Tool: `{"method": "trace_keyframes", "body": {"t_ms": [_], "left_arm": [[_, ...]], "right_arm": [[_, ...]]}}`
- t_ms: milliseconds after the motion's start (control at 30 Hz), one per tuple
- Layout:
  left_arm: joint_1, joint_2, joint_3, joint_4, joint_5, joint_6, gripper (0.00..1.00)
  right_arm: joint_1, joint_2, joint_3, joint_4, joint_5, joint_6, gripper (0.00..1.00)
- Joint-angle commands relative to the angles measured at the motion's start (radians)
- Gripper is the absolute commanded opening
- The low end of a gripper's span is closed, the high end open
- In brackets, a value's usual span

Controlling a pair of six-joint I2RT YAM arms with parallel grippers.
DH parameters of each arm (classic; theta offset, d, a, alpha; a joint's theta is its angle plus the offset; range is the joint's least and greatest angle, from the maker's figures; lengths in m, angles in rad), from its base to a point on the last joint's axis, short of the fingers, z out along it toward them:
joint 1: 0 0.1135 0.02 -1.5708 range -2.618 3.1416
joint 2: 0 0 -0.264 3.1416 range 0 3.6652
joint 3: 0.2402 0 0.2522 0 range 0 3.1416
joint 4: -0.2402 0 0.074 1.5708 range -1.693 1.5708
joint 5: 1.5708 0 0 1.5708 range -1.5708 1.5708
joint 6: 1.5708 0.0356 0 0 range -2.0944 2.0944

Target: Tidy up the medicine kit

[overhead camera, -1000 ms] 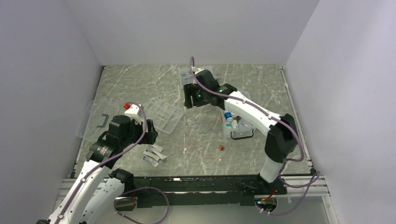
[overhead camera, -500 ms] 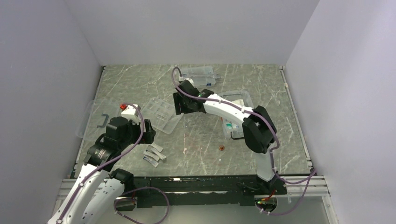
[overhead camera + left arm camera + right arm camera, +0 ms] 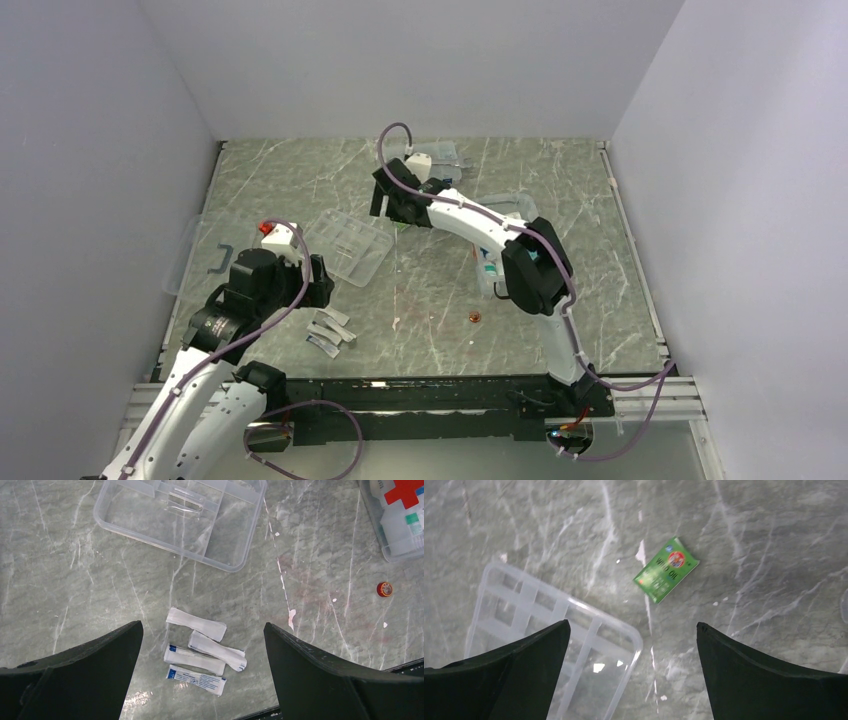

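The medicine kit's clear box [image 3: 400, 530], marked with a red cross and holding small bottles, shows at the top right of the left wrist view; in the top view my right arm covers most of it [image 3: 488, 268]. Its clear divided tray [image 3: 350, 245] lies left of centre, and the black-handled lid [image 3: 210, 258] sits at the far left. Several white packets [image 3: 202, 652] lie on the table below my open left gripper [image 3: 202, 626]. A green packet [image 3: 666, 569] lies flat just beyond my open, empty right gripper [image 3: 633, 624], which hovers over the tray's corner [image 3: 624, 635].
A flatter clear case [image 3: 438, 155] stands at the back of the table behind my right gripper [image 3: 388, 208]. A small red cap [image 3: 384, 589] lies on the marble near the box. My left gripper [image 3: 322, 283] hangs between the tray and the packets [image 3: 330, 333].
My right gripper has come down and turned near the tray's far corner, and its jaws have opened wider. The left arm has barely moved.
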Motion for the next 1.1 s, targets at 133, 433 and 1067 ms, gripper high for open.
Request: {"method": "trace_keyframes", "body": {"t_ms": [133,433,1067], "left_arm": [[-0.001,0.011,0.044,0.005,-0.004,-0.002,0.99],[-0.001,0.012,0.042,0.005,-0.004,-0.002,0.99],[-0.001,0.017,0.043,0.005,0.004,-0.001,0.99]], "right_arm": [[-0.014,0.098,0.12,-0.081,0.151,0.182,1.0],[-0.021,0.233,0.292,-0.213,0.163,0.284,1.0],[-0.042,0.308,0.285,-0.205,0.103,0.309,1.0]]}}
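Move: The wind oil box lies about 5 cm ahead of the right hand, 1 cm to its right and some 11 cm below. From the box, the divided tray's middle is about 12 cm to the left and 6 cm nearer; the clear case is some 13 cm farther out and 4 cm to the right. From the left hand, the box is roughly 25 cm ahead, 20 cm to the right and 17 cm down. Lower the right gripper about 8 cm towards the wind oil box, easing some 3 cm forward during the first half and then sinking almost straight down. Turn the hand clockwise by around 15 degrees early on, so the fingers come to either side of the green box, and keep them wide open, still short of touching. ##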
